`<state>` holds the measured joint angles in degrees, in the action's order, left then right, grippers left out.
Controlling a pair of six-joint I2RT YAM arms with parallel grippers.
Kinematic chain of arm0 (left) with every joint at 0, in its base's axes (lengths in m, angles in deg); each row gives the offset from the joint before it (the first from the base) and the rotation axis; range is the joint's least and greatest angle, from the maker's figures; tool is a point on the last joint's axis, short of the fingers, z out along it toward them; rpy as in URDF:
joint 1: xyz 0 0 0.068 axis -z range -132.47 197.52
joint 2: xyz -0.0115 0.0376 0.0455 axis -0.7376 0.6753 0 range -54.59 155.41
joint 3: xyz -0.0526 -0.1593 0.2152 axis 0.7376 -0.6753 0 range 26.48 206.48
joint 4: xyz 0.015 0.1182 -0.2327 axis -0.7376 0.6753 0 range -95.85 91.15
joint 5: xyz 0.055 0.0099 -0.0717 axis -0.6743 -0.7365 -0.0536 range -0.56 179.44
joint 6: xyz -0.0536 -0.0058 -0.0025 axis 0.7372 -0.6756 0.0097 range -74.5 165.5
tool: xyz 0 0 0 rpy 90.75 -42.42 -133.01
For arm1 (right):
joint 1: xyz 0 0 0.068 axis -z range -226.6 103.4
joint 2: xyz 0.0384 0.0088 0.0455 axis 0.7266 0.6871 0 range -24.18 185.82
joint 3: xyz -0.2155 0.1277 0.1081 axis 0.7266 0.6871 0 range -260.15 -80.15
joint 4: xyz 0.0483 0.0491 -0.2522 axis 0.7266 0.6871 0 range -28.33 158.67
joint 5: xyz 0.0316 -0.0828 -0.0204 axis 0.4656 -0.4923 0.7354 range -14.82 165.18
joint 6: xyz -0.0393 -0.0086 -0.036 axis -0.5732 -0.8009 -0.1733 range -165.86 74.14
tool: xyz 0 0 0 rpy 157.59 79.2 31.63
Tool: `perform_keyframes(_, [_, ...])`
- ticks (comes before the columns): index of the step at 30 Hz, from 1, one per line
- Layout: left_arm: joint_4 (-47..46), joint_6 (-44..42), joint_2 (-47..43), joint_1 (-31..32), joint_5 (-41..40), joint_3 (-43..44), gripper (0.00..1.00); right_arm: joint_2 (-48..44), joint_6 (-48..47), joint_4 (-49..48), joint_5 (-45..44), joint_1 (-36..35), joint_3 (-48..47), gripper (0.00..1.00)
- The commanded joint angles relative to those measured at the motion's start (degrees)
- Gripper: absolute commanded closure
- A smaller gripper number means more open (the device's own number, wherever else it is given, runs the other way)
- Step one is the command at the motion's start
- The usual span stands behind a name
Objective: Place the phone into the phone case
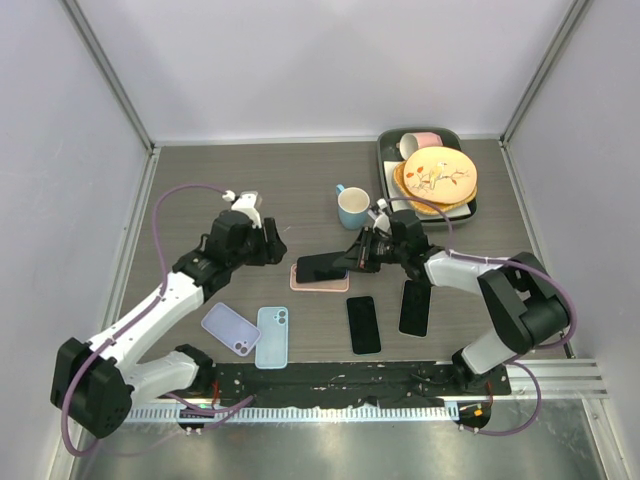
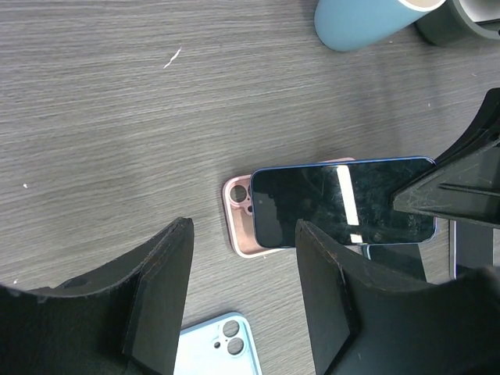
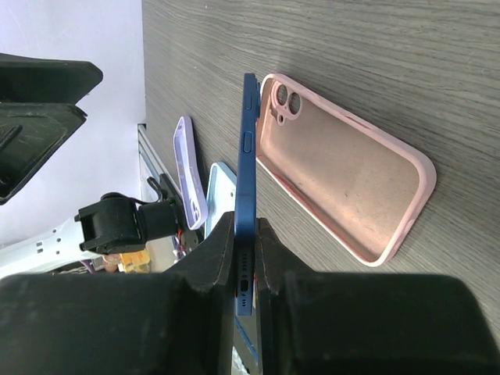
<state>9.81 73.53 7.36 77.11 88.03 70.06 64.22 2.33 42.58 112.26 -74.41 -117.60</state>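
A blue phone (image 1: 322, 266) with a dark screen hangs just above the pink phone case (image 1: 318, 281) at the table's middle. My right gripper (image 1: 366, 252) is shut on the phone's right end; in the right wrist view the phone (image 3: 248, 156) is pinched edge-on between the fingers, beside the hollow pink case (image 3: 344, 168). My left gripper (image 1: 272, 243) stands open just left of the case with nothing between its fingers (image 2: 160, 281). In the left wrist view the phone (image 2: 344, 201) covers most of the case (image 2: 242, 219).
A pale blue case (image 1: 272, 336) and a lilac case (image 1: 230, 328) lie front left. Two dark phones (image 1: 363, 324) (image 1: 415, 307) lie front right. A blue mug (image 1: 352, 207) stands behind the case. A tray (image 1: 386, 158) with plates and a pink cup sits back right.
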Motion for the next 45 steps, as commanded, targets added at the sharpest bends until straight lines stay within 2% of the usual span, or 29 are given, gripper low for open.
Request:
perform_keyframes(1, [-3.8, 0.1, 0.0, 0.1, 0.7, -0.9, 0.41, 0.3, 0.2, -3.6, 1.0, -0.3, -1.4, 0.99])
perform_keyframes(29, [-3.6, 0.1, 4.1, 0.1, 0.5, -1.6, 0.41, 12.2, 3.1, 0.5, -1.7, -0.5, -0.7, 0.99])
perform_keyframes(36, [-4.3, -0.3, 6.1, 0.1, 1.2, -1.8, 0.41, 16.4, -1.2, 1.9, -3.2, -0.7, -1.4, 0.99])
perform_keyframes(45, [-5.1, -1.0, 10.2, 0.2, 8.1, -0.3, 0.43, 18.2, -7.9, 8.7, -5.0, -0.8, -3.1, 0.99])
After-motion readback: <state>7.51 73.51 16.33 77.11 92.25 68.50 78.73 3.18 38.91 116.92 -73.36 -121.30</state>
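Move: My right hand, holding the phone by its right end, has the pink phone case about 6 cm to its left, practically level fore and aft, and some 6 cm below. The blue mug stands about 16 cm ahead and 2 cm right of this hand; a black phone lies 13 cm back and 5 cm right. From my half-open left hand, the pink case is roughly 9 cm right, 3 cm back and 12 cm down. I lower the phone about 5 cm into the pink case with my right hand, keeping my grip on its right end and rolling the wrist some 10 degrees so the far side dips; near the end I ease about 1 cm forward and left, bringing its left end against the case's left rim. My left hand sinks 5 cm beside the case's left end, fingers still half open, drifting right at the last. ##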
